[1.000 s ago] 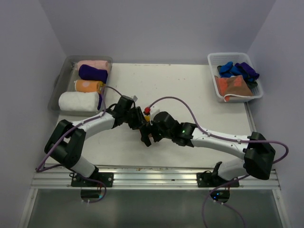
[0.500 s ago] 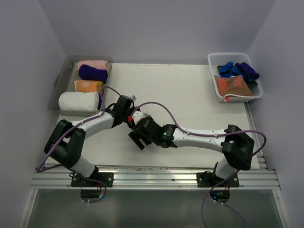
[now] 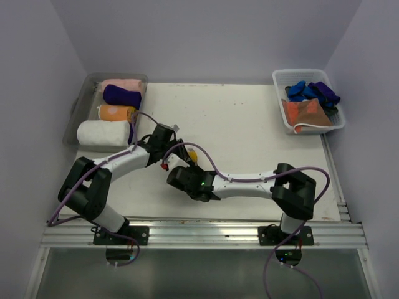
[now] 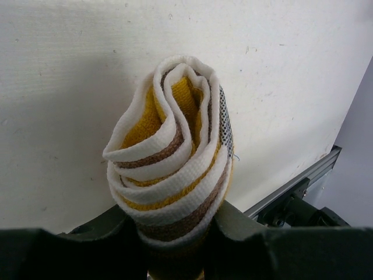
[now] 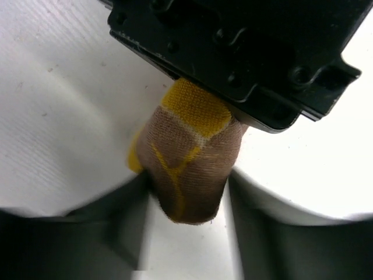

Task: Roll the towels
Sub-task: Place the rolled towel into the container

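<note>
A rolled towel (image 4: 172,157), mustard yellow with brown and white layers, sticks out of my left gripper (image 4: 175,248), which is shut on it just above the white table. From above, only a yellow bit of this towel (image 3: 190,155) shows between the two wrists. My left gripper (image 3: 175,151) and right gripper (image 3: 182,167) meet there. In the right wrist view the brown and yellow end of the towel (image 5: 189,166) is in the gap of my right gripper (image 5: 187,201). Its fingers are on both sides of the roll.
A clear grey tray (image 3: 75,115) at the back left holds pink (image 3: 126,85), purple (image 3: 121,96), orange (image 3: 115,113) and white (image 3: 100,132) rolls. A white slotted basket (image 3: 278,106) at the back right holds loose blue (image 3: 299,90) and rust-brown (image 3: 305,112) towels. The table's metal rail (image 4: 303,175) runs close by.
My right arm has swung left, lowering and turning its gripper beside the left one. Its jaws have narrowed from wide open around the towel's end. The left gripper has kept its hold.
</note>
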Robot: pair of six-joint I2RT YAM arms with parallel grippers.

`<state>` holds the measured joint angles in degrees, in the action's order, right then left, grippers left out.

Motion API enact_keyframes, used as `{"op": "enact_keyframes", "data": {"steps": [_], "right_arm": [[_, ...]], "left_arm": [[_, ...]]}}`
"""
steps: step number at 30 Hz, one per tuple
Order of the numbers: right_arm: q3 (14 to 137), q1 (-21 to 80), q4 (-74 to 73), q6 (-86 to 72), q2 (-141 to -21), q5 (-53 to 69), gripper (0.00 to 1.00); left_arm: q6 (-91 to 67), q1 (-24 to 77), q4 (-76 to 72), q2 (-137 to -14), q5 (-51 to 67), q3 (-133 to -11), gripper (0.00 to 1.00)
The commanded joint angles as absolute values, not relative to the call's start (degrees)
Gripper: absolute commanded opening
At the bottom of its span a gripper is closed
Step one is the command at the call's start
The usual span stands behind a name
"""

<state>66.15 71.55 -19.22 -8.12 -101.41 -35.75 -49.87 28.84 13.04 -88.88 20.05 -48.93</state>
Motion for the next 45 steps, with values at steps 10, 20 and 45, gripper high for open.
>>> {"op": "enact_keyframes", "data": {"steps": [10,20,45], "right_arm": [[55.4,69.7,-15.0,-12.8,-76.7,-36.4,0.98],[51.0,61.5,-18.2,-20.2,-71.5,-28.9,0.98],[58.0,60.4,-18.3,-18.8,-84.3,-21.2,0.98]], "left_arm": [[-41.1,14.5,22.8,-84.3,20.9,-65.9,0.16],[-45.2,-6.1,8.0,-91.0,24.5,-78.5,0.17],[-61.2,-20.7,-25.8,-111.4,26.0,-72.4,0.18]]}}
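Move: The left gripper already grips the rolled yellow towel. From it, the middle of the grey container lies roughly 22 cm ahead and 33 cm to the left, slightly lower. In the container the purple roll sits about 29 cm ahead and 26 cm left, the orange roll 21 cm ahead and 28 cm left, and the pink roll 33 cm ahead and 25 cm left. From the right gripper, the towel's end is about 3 cm ahead. Open the right gripper wide to free the towel's end, then lift it and draw it clear to the right. Keeping its grip, swing the left gripper up, leftward and forward to the grey container, some 33 cm left and 28 cm forward, climbing about 19 cm and then sinking about 7 cm over the rolls, with the hand turning counter-clockwise some 45 degrees. ##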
